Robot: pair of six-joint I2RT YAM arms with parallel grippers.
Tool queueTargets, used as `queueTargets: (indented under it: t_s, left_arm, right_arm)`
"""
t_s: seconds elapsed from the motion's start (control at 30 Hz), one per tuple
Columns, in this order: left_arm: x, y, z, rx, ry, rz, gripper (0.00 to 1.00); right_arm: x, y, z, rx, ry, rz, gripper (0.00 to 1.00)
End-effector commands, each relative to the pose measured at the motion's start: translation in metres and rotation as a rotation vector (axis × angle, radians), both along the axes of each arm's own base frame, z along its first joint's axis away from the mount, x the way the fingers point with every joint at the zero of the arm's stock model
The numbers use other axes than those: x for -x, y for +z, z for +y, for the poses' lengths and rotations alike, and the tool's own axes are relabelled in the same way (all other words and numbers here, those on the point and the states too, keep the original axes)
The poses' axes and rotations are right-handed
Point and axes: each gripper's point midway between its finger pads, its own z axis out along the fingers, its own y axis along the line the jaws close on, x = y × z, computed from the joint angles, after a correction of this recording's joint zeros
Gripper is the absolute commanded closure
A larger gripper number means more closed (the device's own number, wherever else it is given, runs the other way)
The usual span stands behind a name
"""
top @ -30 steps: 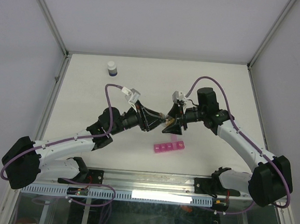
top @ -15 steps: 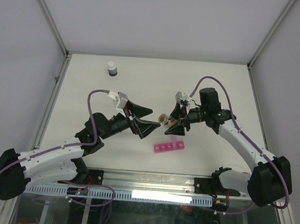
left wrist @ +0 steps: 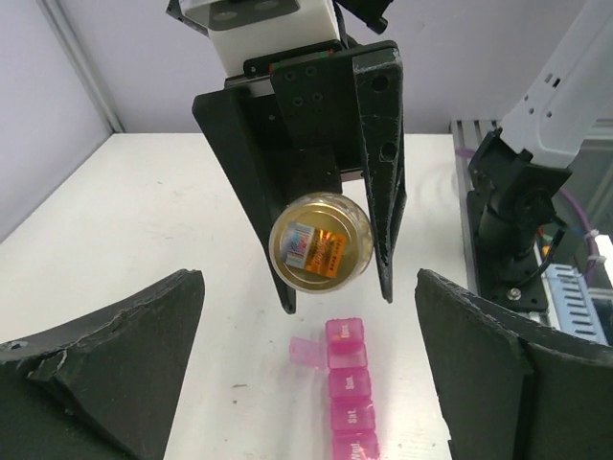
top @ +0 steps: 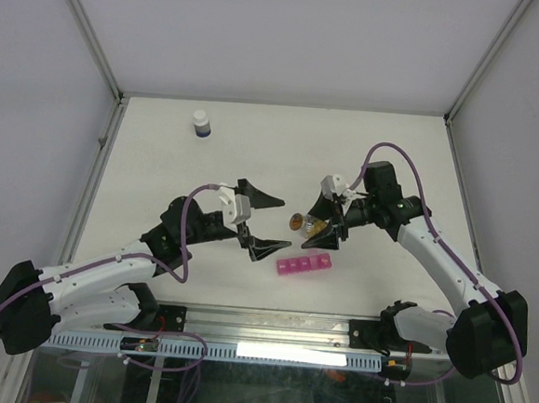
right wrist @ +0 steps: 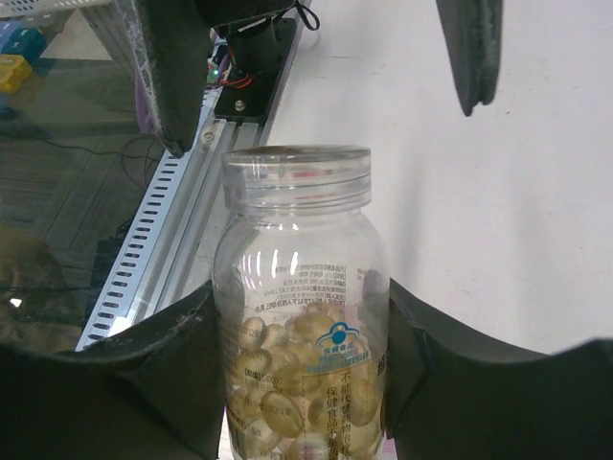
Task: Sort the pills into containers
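Note:
My right gripper (top: 312, 225) is shut on a clear bottle (top: 306, 226) of yellowish pills (right wrist: 287, 383), held above the table with its neck pointing at the left arm. In the right wrist view the bottle (right wrist: 301, 287) sits squeezed between both fingers. The containers, a pink pill-box strip (top: 305, 265), lie on the table just below the bottle. In the left wrist view the strip (left wrist: 349, 402) has one lid (left wrist: 308, 352) flipped open. My left gripper (top: 266, 223) hangs wide open and empty a little left of the bottle (left wrist: 320, 240), not touching it.
A small white-capped dark bottle (top: 200, 123) stands at the back left of the white table (top: 395, 146). A metal rail (top: 269, 325) runs along the near edge. The right arm's base (left wrist: 517, 211) shows behind the pill-box in the left wrist view.
My left gripper was part open at the bottle's neck; it has opened wide and stayed in about the same place. The right gripper has carried the bottle slightly right and nearer the pink strip.

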Motion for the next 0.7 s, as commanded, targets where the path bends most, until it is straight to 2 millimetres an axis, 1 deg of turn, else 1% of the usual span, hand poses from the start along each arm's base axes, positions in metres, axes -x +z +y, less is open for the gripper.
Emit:
queueTargets:
  t_s: [0.0, 0.07, 0.17, 0.27, 0.37, 0.43, 0.47, 0.57, 0.67]
  left_arm:
    - [-0.004, 0.024, -0.009, -0.014, -0.041, -0.155, 0.07]
    - [-0.006, 0.024, -0.014, -0.019, -0.050, -0.148, 0.07]
    - [-0.007, 0.021, -0.020, -0.028, -0.070, -0.133, 0.14]
    - [-0.005, 0.021, -0.024, -0.032, -0.096, -0.122, 0.28]
    - [-0.005, 0.021, -0.026, -0.034, -0.106, -0.106, 0.48]
    - [-0.004, 0.021, -0.027, -0.032, -0.112, -0.097, 0.60]
    - [-0.003, 0.021, -0.027, -0.031, -0.115, -0.092, 0.63]
    - [-0.001, 0.021, -0.028, -0.031, -0.133, -0.071, 0.70]
    - [0.002, 0.021, -0.029, -0.024, -0.143, -0.021, 0.82]
  right_arm:
    - [0.001, 0.021, 0.001, -0.059, 0.033, -0.103, 1.00]
    - [0.000, 0.020, 0.001, -0.057, 0.033, -0.099, 1.00]
    - [0.000, 0.019, 0.001, -0.055, 0.031, -0.099, 1.00]
    - [0.000, 0.019, 0.001, -0.056, 0.031, -0.101, 1.00]
    - [-0.001, 0.018, 0.001, -0.053, 0.030, -0.095, 1.00]
    - [-0.001, 0.018, 0.001, -0.051, 0.028, -0.093, 1.00]
    - [-0.002, 0.018, 0.001, -0.049, 0.027, -0.092, 1.00]
    - [-0.003, 0.017, 0.001, -0.043, 0.019, -0.089, 1.00]
    - [-0.007, 0.015, 0.002, -0.028, 0.000, -0.084, 1.00]
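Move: The bottle's cap faces the left hand's open fingers, about 3 cm to that hand's right, level with it fore and aft and roughly 1 cm lower; the bottle body lies about 7 cm to the hand's right. The pink pill box is on the table, some 9 cm right, 1 cm back and 20 cm below, with its open lid 11 cm right and 3 cm ahead. From the right hand the cap is about 5 cm left, 1 cm back and 1 cm down. The left hand, fingers wide open around the line of the cap, reaches about 2.5 cm to its right towards the bottle, bulging slightly forward before coming back and sinking about 1 cm, with barely 5 degrees of wrist turn. Once nearly there it closes by more than half and pinches the cap's rim from either side, while the right hand stays put and keeps its grip on the bottle body, mouth end towards the left hand. ##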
